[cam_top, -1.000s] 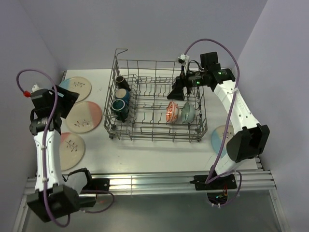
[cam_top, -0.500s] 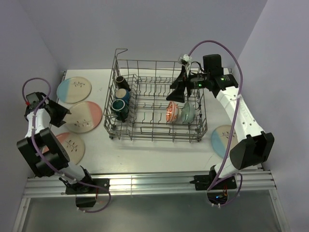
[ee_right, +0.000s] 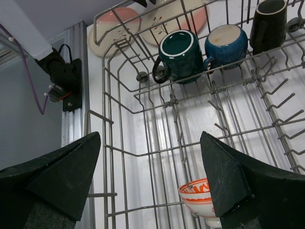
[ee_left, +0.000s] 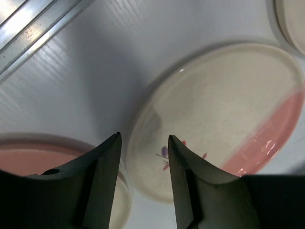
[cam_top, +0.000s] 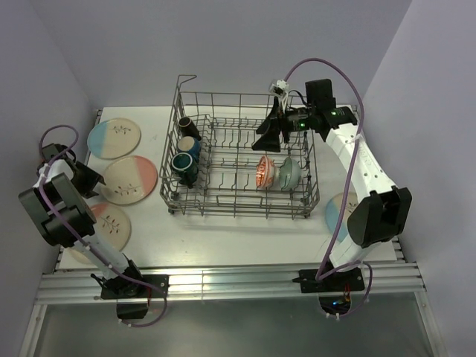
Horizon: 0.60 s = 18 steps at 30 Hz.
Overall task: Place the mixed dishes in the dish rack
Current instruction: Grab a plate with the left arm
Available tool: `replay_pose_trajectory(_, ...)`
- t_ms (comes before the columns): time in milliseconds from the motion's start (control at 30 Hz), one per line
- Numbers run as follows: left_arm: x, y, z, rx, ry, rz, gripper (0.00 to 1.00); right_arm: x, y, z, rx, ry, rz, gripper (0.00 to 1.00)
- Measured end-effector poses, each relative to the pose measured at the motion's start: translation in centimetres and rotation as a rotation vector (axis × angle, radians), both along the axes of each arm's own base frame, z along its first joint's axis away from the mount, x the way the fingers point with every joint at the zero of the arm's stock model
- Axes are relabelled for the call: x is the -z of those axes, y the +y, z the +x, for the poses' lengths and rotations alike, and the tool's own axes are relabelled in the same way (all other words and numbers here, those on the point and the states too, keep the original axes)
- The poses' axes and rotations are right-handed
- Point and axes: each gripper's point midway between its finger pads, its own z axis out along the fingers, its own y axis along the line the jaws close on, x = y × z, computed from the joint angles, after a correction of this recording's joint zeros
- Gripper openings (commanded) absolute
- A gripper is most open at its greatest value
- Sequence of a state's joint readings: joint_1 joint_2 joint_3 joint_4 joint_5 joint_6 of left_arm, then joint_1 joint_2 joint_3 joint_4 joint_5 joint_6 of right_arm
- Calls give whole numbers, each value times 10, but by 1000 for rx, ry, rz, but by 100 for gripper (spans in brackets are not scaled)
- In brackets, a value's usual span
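The grey wire dish rack (cam_top: 239,199) holds a black mug (cam_top: 184,123), a blue mug (cam_top: 189,146), a teal mug (cam_top: 182,167), an orange-red bowl (cam_top: 265,172) and a pale green bowl (cam_top: 289,172). Three plates lie left of it: blue-cream (cam_top: 114,138), pink-cream (cam_top: 129,179) and a nearer pink-cream one (cam_top: 105,226). A fourth plate (cam_top: 337,215) lies at the right. My left gripper (cam_top: 87,178) (ee_left: 143,136) sits low at the middle plate's (ee_left: 214,119) left rim, jaws part closed with a gap, nothing gripped. My right gripper (cam_top: 269,135) (ee_right: 150,136) hangs wide open above the rack.
The right wrist view looks down into the rack (ee_right: 107,119), over the teal mug (ee_right: 180,55), blue mug (ee_right: 226,40), black mug (ee_right: 269,19) and orange bowl (ee_right: 202,198). Upright tines fill the rack floor. An aluminium rail (ee_left: 33,33) borders the table's near edge.
My left arm has folded back and dropped its gripper to the middle plate's left rim, jaws narrowing. The right gripper drifted slightly left above the rack, still open.
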<state>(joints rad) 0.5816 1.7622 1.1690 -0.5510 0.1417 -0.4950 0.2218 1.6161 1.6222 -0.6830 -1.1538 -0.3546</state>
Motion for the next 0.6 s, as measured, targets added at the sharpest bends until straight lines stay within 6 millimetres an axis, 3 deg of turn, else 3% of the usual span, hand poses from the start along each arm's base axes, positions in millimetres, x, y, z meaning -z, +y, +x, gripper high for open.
replay_pose_trajectory(233,18,2,1,37,47,-11,43,-5,6,-1,-16,1,7,92)
replay_pose_trajectory(367,23,2,-1,50,59,-13,34,-7,9,1,-20,10,14,92)
replay_pose_trajectory(567,26,-2,1,70,30,-25,2,-12,15,9,-29,17,22,92)
replay_pose_trajectory(600,26,-3,2,72,22,-28,0,-12,16,10,-31,21,23,92)
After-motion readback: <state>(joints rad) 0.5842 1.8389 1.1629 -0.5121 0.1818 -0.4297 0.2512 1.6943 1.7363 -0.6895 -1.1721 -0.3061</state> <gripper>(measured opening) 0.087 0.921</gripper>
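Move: The cream-and-pink plate's middle lies some 10 cm to the right and 5 cm farther out from the left gripper, about 3 cm lower, so its left-back rim is almost under the fingers. The near plate is roughly 16 cm straight back, the blue-and-cream plate about 20 cm ahead and 6 cm right, both on the table about 3 cm down. From the right gripper, the cream-and-pink plate lies about 54 cm left, 4 cm ahead and 30 cm below. Bring the half-open left gripper down about 2.5 cm onto the left-back rim of the cream-and-pink plate, the fingers pointing steeply down, one outside the rim and one inside, then close them almost shut so the tips pinch the thin edge. Meanwhile let the open, empty right gripper drift about 2 cm left and up over the rack. ##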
